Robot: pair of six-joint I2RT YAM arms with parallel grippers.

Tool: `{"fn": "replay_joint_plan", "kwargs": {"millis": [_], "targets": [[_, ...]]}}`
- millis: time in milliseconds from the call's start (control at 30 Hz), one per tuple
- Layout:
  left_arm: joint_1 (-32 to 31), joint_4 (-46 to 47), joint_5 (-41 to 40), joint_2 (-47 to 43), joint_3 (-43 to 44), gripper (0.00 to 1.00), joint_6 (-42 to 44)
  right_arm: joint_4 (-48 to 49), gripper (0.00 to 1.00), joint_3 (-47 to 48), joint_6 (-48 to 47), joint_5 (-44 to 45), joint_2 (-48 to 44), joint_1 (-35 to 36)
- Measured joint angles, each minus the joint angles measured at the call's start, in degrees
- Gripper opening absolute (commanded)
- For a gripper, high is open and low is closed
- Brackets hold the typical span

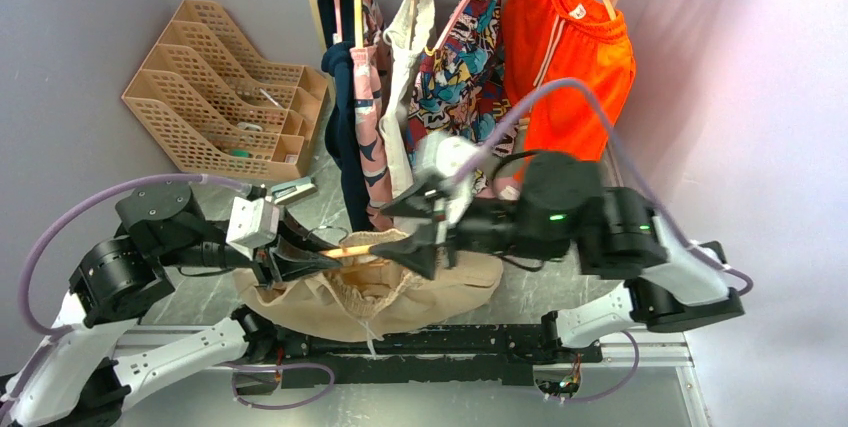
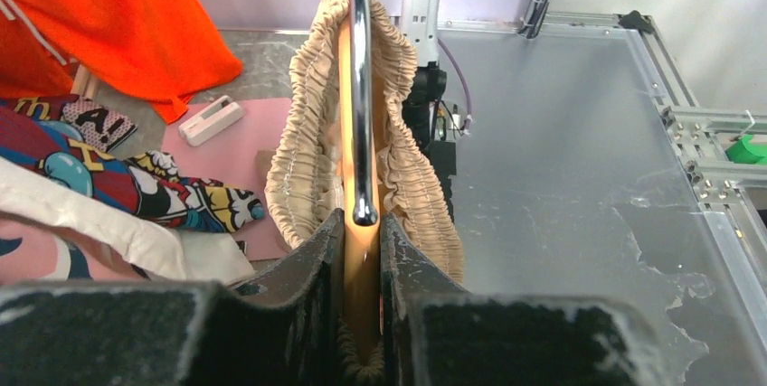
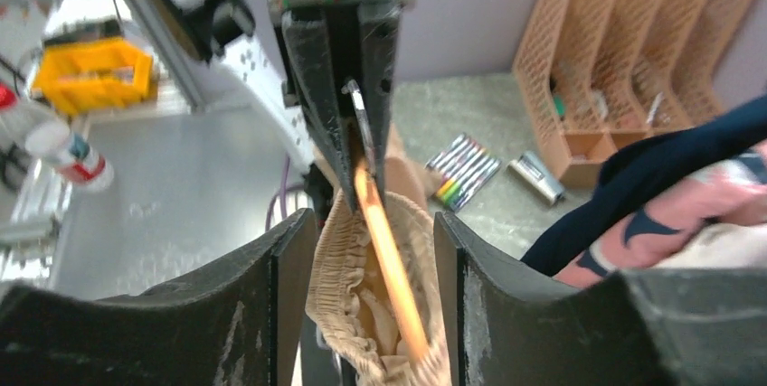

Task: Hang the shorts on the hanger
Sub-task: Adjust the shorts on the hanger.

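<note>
The beige shorts (image 1: 375, 297) hang with their gathered waistband (image 2: 303, 155) stretched around the pale orange hanger (image 1: 352, 249). My left gripper (image 2: 362, 216) is shut on the hanger's body (image 2: 360, 268), just below the metal hook (image 2: 360, 88). In the top view the left gripper (image 1: 318, 259) holds the hanger's left side. My right gripper (image 3: 373, 219) is open, and its fingers (image 3: 288, 296) are still above the waistband (image 3: 348, 287) and the hanger bar (image 3: 391, 264). From above, the right gripper (image 1: 418, 247) sits at the hanger's right end.
Behind the arms, a rail carries several garments on pink and wooden hangers, among them bright orange shorts (image 1: 570, 47) and a comic-print piece (image 1: 465, 57). A tan mesh organiser (image 1: 225, 97) stands at the back left. Markers (image 3: 463, 167) lie on the table; a white box (image 2: 210, 119) lies on a pink mat.
</note>
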Motion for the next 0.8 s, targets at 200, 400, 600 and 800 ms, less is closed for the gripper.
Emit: {"fn": "replay_joint_plan", "kwargs": {"millis": [200, 400, 600, 800], "targets": [[0.0, 0.1, 2.7, 3.1, 1.3, 0.07, 1.2, -5.9, 0.53, -0.3, -1.4, -5.0, 8.3, 0.0], [0.0, 0.1, 5.7, 4.9, 1.4, 0.07, 1.9, -7.3, 0.38, -1.7, -1.8, -5.4, 8.1, -0.1], [0.0, 0.1, 7.7, 5.9, 1.9, 0.07, 2.0, -5.5, 0.22, -4.5, -2.1, -3.6, 6.0, -0.2], [0.0, 0.0, 8.3, 6.5, 2.0, 0.07, 2.0, -3.6, 0.29, -6.9, -2.1, -2.9, 4.8, -0.2]]}}
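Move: The wooden hanger's middle, by its hook, lies about 5 cm to the right gripper's left and 9 cm below it, about level fore and aft. The left gripper already pinches the hanger some 11 cm left and 9 cm below the right one. The shorts' waistband hangs round the hanger, about 6 cm left and 15 cm below the right gripper. From the left gripper, the hanger's middle is about 5 cm right at the same height. Drop the open right gripper about 9 cm and bring it some 4 cm left onto the hanger beside the hook, tipping its fingers down about 15 degrees. Then hold that height and close the fingers around the hanger, facing the left gripper. Meanwhile keep the left grip and carry the hanger about 2 cm right towards the right gripper, turning slightly clockwise. ##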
